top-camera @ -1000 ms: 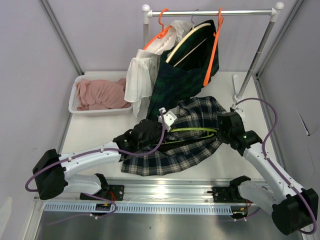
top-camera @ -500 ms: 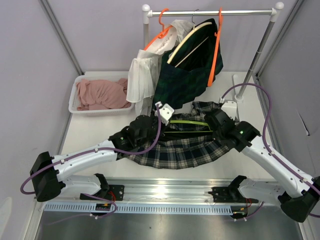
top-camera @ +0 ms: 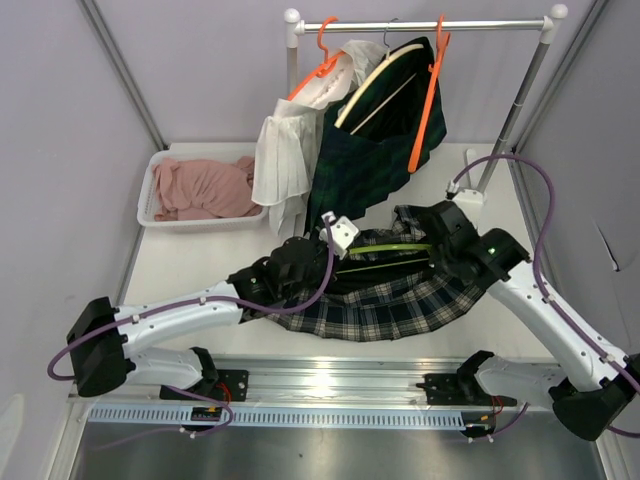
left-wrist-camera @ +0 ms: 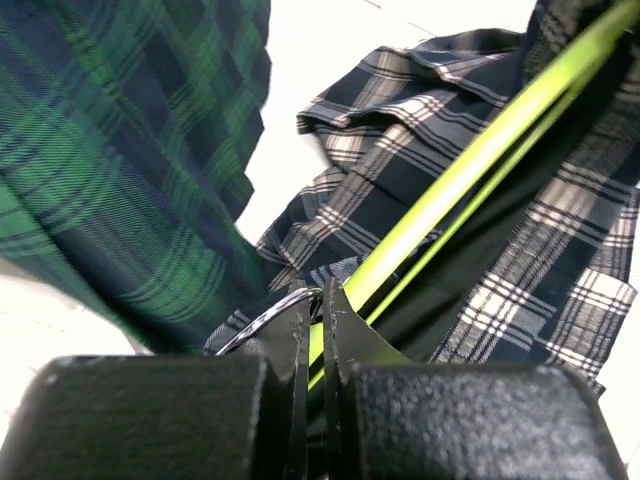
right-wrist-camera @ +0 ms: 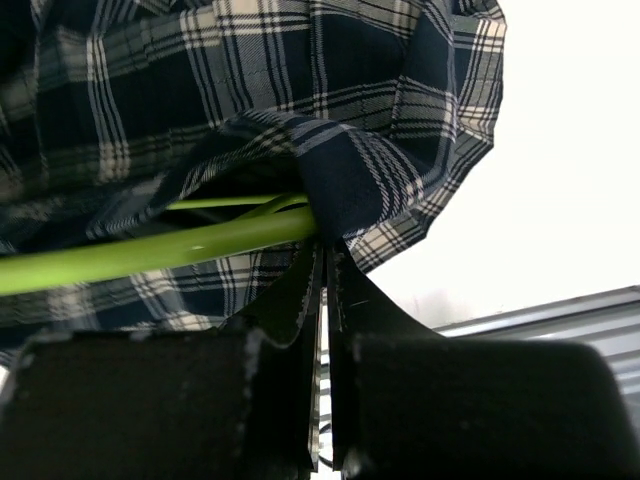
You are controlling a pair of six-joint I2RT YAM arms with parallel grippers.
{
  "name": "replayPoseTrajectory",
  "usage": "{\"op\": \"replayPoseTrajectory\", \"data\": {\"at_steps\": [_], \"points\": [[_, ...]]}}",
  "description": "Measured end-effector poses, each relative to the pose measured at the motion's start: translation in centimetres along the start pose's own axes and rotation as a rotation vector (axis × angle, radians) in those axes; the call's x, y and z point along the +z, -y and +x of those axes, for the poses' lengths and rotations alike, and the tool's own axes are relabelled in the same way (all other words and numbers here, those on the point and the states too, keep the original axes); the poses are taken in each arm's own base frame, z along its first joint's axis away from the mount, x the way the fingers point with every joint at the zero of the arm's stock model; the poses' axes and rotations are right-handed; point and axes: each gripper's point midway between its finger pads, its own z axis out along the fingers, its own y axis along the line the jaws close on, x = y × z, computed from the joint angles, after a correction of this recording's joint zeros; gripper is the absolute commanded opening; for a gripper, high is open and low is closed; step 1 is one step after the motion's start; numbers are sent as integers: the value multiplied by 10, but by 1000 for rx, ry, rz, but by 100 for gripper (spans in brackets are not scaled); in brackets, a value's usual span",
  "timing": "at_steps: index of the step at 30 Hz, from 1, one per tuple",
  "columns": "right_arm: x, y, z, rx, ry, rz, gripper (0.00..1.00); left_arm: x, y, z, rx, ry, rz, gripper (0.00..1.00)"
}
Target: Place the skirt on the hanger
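A navy-and-white plaid skirt (top-camera: 400, 300) hangs over a lime-green hanger (top-camera: 385, 250) held between my two grippers at mid-table. The left gripper (top-camera: 322, 262) is shut on the hanger (left-wrist-camera: 480, 150) at its neck, beside the metal hook (left-wrist-camera: 265, 318); its fingertips (left-wrist-camera: 318, 300) meet there. On the other side, the right gripper (top-camera: 442, 252) is shut on the skirt's waist fabric (right-wrist-camera: 340, 190) where it wraps the hanger's end (right-wrist-camera: 150, 250); its tips (right-wrist-camera: 322, 250) are pressed together. The skirt's hem droops toward the table.
A clothes rack (top-camera: 420, 24) at the back carries orange hangers, a dark green plaid garment (top-camera: 375, 150) and a white blouse (top-camera: 280, 160), close behind the left gripper. A white tray (top-camera: 150, 195) with pink cloth is back left. The rack post (top-camera: 510, 110) is right.
Both arms have raised the hanger and carried it slightly back. The skirt still hangs from it. Both grips are unchanged.
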Motion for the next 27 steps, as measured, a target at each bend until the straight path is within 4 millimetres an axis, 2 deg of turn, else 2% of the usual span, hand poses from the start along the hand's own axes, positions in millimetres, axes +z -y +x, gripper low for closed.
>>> {"op": "replayPoseTrajectory", "data": {"at_steps": [5,10,17,27], "points": [[-3,2,-12,36,6,-18,0,1,4,3,2,-7,-1,0],[-17,-2,-34,23,40,-21,0,2,0,-2,6,-4,-56,0],[-35,8,-63,39,90,-11,0,8,2,-11,-28,26,-102,0],[-30,14,-69,101,61,-38,0,15,13,-7,-37,32,-86,0]]}}
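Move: The skirt's waistband is bunched at the green hanger's right end, already pinched in the right fingers; that end lies about 20 cm to the right of the left hand, level with it. The hook is in the left fingers, some 20 cm left of the right hand. From the right hand the skirt's body lies about 10 cm left and 13 below; the tartan dress hangs roughly 20 ahead, 13 left and 8 higher. The skirt's waistband and the hanger's right end are lifted by the right hand, which keeps its shut pinch and rises about 7 cm while easing a little forward, its fingers tilting up slightly. The left hand keeps hold of the hanger at the hook, sliding about 2 cm right as it swivels slightly counter-clockwise. ##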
